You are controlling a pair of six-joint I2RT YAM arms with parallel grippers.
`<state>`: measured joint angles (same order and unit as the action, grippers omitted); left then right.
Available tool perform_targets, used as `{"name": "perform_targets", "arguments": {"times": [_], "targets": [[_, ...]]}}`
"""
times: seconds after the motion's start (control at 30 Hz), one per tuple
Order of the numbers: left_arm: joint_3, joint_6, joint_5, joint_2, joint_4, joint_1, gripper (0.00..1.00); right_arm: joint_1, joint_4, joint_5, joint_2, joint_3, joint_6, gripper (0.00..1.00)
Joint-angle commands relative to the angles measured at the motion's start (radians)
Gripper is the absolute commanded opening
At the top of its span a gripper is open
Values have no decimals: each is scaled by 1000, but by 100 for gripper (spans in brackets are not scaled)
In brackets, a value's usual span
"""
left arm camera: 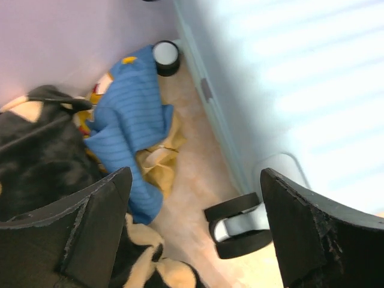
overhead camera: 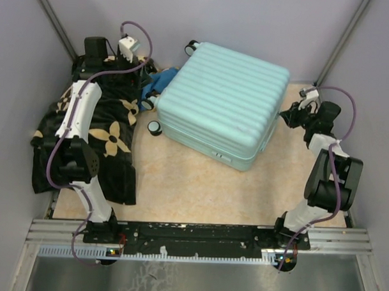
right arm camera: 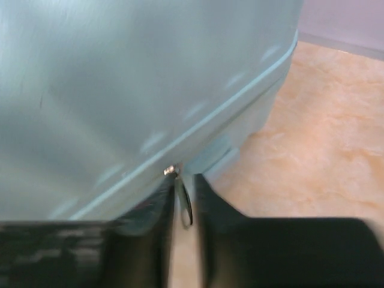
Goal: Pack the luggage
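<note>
The luggage (overhead camera: 221,108) is a pale mint-blue ribbed suitcase lying shut and flat on the table. My right gripper (overhead camera: 290,115) is at its right side. In the right wrist view the shell (right arm camera: 120,90) fills the upper left, and my right gripper (right arm camera: 185,192) is slightly open around the dark zipper pull (right arm camera: 186,207) that hangs from the seam. My left gripper (overhead camera: 145,70) hovers near the suitcase's front left corner. Its fingers (left arm camera: 105,228) stand wide open around nothing, above a black-and-white wheel (left arm camera: 240,225) and bare table.
A black blanket with tan flowers (overhead camera: 99,136) lies under the left arm. A blue ribbed cloth (left arm camera: 129,120) and a yellow cloth (left arm camera: 156,162) lie bunched between the blanket and the suitcase (left arm camera: 300,78). Another wheel (left arm camera: 166,57) sits near the back wall.
</note>
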<state>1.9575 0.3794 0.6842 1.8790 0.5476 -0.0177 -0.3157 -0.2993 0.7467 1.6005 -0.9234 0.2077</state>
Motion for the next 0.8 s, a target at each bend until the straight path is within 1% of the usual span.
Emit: {"name": "perform_targets", "arguments": {"times": [0.0,0.03,0.07,0.1,0.17,0.23,0.33,0.4,0.43,0.5,0.6,0.67,0.77], "targets": [[-50,69,55,-31,77,-26,94,-19,-20,112,70,-196,-133,31],[-59,60,80,-37,84,-19,95,-23,42,130,86,-230,-133,46],[-74,55,110,-47,87,-11,95,-31,57,127,94,-258,-146,57],[-94,51,137,-63,88,-5,95,-42,58,120,102,-279,-163,62],[-173,68,182,-108,84,3,94,-62,51,86,125,-330,-187,67],[-249,103,220,-163,80,7,92,-72,54,54,165,-401,-213,70],[-352,169,283,-236,76,22,89,-73,60,-6,253,-534,-272,71],[-408,182,306,-277,74,37,86,-69,58,-61,325,-646,-320,71],[-432,193,320,-295,77,50,84,-67,72,-80,369,-708,-336,71],[-466,274,357,-320,119,67,77,-51,105,-116,447,-802,-344,70],[-488,464,353,-332,292,68,65,-5,110,-149,513,-863,-282,71],[-510,504,324,-324,333,64,60,15,107,-157,564,-895,-295,71],[-528,514,273,-278,345,58,55,30,37,-135,612,-893,-324,70]]}}
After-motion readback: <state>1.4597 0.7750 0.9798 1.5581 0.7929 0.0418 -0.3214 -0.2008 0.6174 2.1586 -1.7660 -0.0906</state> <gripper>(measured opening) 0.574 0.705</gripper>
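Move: The suitcase lies closed and askew between the hands. Its far right top corner is some 14 cm ahead of the right hand, 2 cm to the right and 5 cm higher; the zipper pull hangs about 1 cm ahead and 1 cm left, level with the fingertips, and the near right corner is roughly 18 cm back and 9 cm left. From the left hand, the upper wheel pair is about 7 cm back, 3 cm right and 12 cm below; the lower wheel is 13 cm back, 6 cm right, 24 cm down, and the blue cloth 6 cm ahead, 3 cm right, 26 cm below. The suitcase's zipper pull comes free as the right fingers open, and that hand runs about 17 cm forward along the case's right side to the far corner, swinging out some 7 cm right and arching up before sinking again. The left hand draws back roughly 15 cm and down past the wheel pair towards the lower wheel, turning some 20 degrees clockwise, its fingers partly closing on nothing. ##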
